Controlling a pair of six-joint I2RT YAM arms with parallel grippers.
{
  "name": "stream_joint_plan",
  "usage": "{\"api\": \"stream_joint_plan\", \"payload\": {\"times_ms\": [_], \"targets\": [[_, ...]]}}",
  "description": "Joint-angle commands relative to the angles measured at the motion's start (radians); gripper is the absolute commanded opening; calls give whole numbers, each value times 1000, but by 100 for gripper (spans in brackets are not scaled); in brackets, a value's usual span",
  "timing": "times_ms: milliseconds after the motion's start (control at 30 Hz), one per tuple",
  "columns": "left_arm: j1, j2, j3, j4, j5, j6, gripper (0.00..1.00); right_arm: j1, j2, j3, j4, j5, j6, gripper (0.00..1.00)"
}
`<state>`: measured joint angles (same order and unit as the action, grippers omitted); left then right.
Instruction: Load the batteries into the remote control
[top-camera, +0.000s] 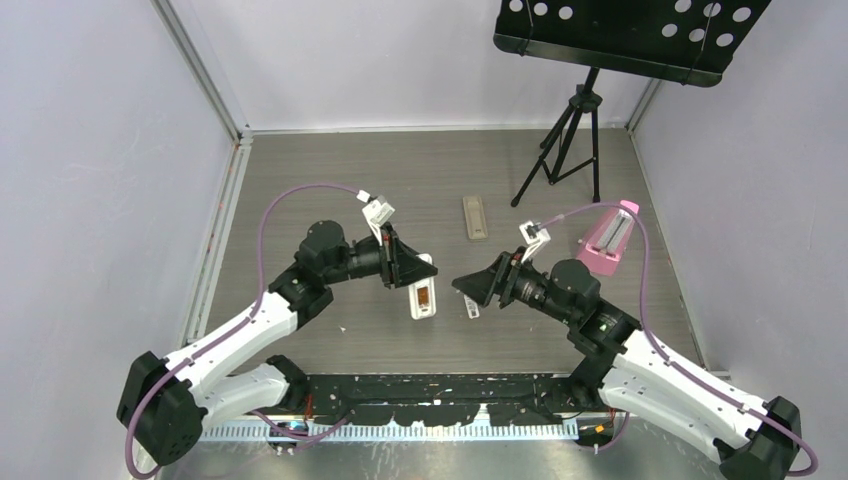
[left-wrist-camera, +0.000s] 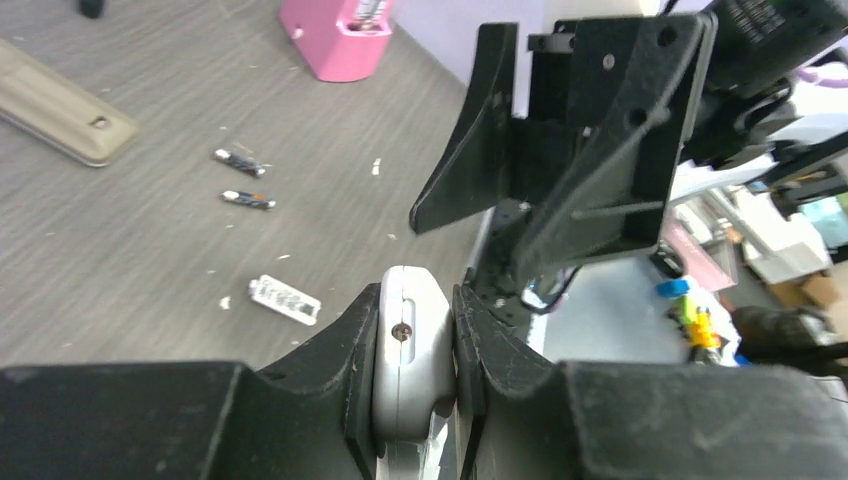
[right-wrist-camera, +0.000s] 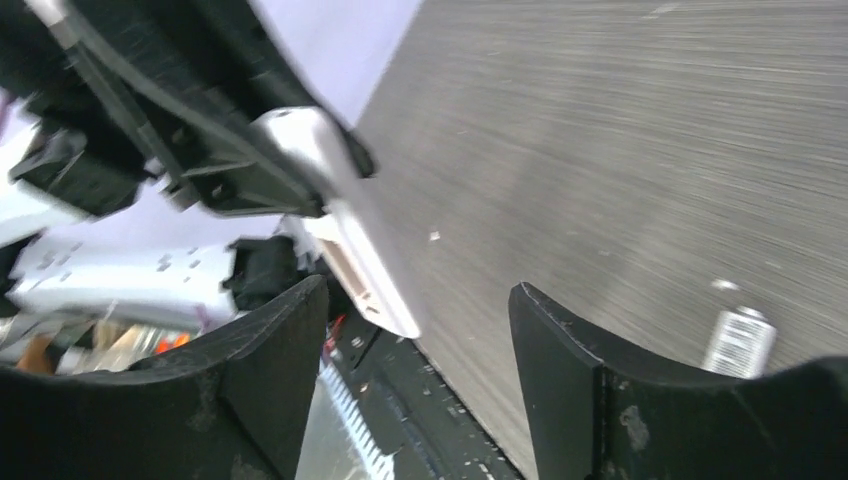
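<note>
My left gripper (top-camera: 410, 268) (left-wrist-camera: 418, 295) is shut on the white remote control (top-camera: 424, 297) (left-wrist-camera: 410, 345), gripping it by its sides. The remote's brown battery recess faces up in the top view. In the right wrist view the remote (right-wrist-camera: 350, 235) slants down from the left gripper. My right gripper (top-camera: 470, 287) (right-wrist-camera: 418, 292) faces it from the right and stands open, with nothing between its fingers; the remote's end lies just ahead of them. Two small dark batteries (left-wrist-camera: 240, 162) (left-wrist-camera: 248, 200) lie on the table beyond, seen only in the left wrist view.
A small white labelled piece (top-camera: 471, 307) (left-wrist-camera: 285, 299) (right-wrist-camera: 740, 340) lies on the table under the right gripper. A tan bar (top-camera: 476, 216) (left-wrist-camera: 60, 105) lies further back, with a pink wedge-shaped object (top-camera: 610, 240) (left-wrist-camera: 340, 35) at right. A black music stand (top-camera: 575, 140) is at the back right.
</note>
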<state>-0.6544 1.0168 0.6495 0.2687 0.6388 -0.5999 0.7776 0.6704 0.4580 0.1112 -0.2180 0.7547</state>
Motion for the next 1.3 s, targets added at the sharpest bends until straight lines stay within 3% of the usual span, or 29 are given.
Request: {"api": "stream_joint_plan", "payload": {"times_ms": [0, 67, 200, 500, 900, 1267], "targets": [[-4, -40, -25, -46, -90, 166, 0, 0, 7, 91, -290, 344, -38, 65], [-3, -44, -32, -43, -97, 175, 0, -1, 55, 132, -394, 457, -36, 56], [-3, -40, -36, -40, -100, 184, 0, -1, 202, 231, -543, 590, -65, 48], [-2, -34, -54, -35, -111, 179, 0, -3, 574, 406, -616, 754, -198, 47], [-2, -4, -45, -43, -125, 159, 0, -86, 953, 565, -617, 665, -230, 41], [-3, 15, -43, -48, -123, 149, 0, -148, 1047, 569, -593, 544, -240, 30]]}}
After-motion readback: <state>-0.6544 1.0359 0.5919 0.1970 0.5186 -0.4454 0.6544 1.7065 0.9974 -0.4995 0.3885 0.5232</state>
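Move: The nearer of two loose black batteries lies on the table about 12 cm ahead of the right hand, 9 cm to its right and 22 cm below. The second battery is some 3 cm farther right and 2 cm farther out than that one. The small white cover lies about 8 cm nearer the base and 5 cm left of it, the beige remote 13 cm beyond it and 4 cm left. From the left hand, the nearer battery is about 8 cm ahead, 16 cm right and 24 cm below. The nearer loose battery is what the right hand dives for: it sweeps down about 21 cm, forward and to its right, away from the white remote. Its fingers swing from near level to pointing down at the table and narrow from wide open to a small gap around the battery, not yet clamped. The left hand keeps its grip on the white remote and sinks some 5 cm. ##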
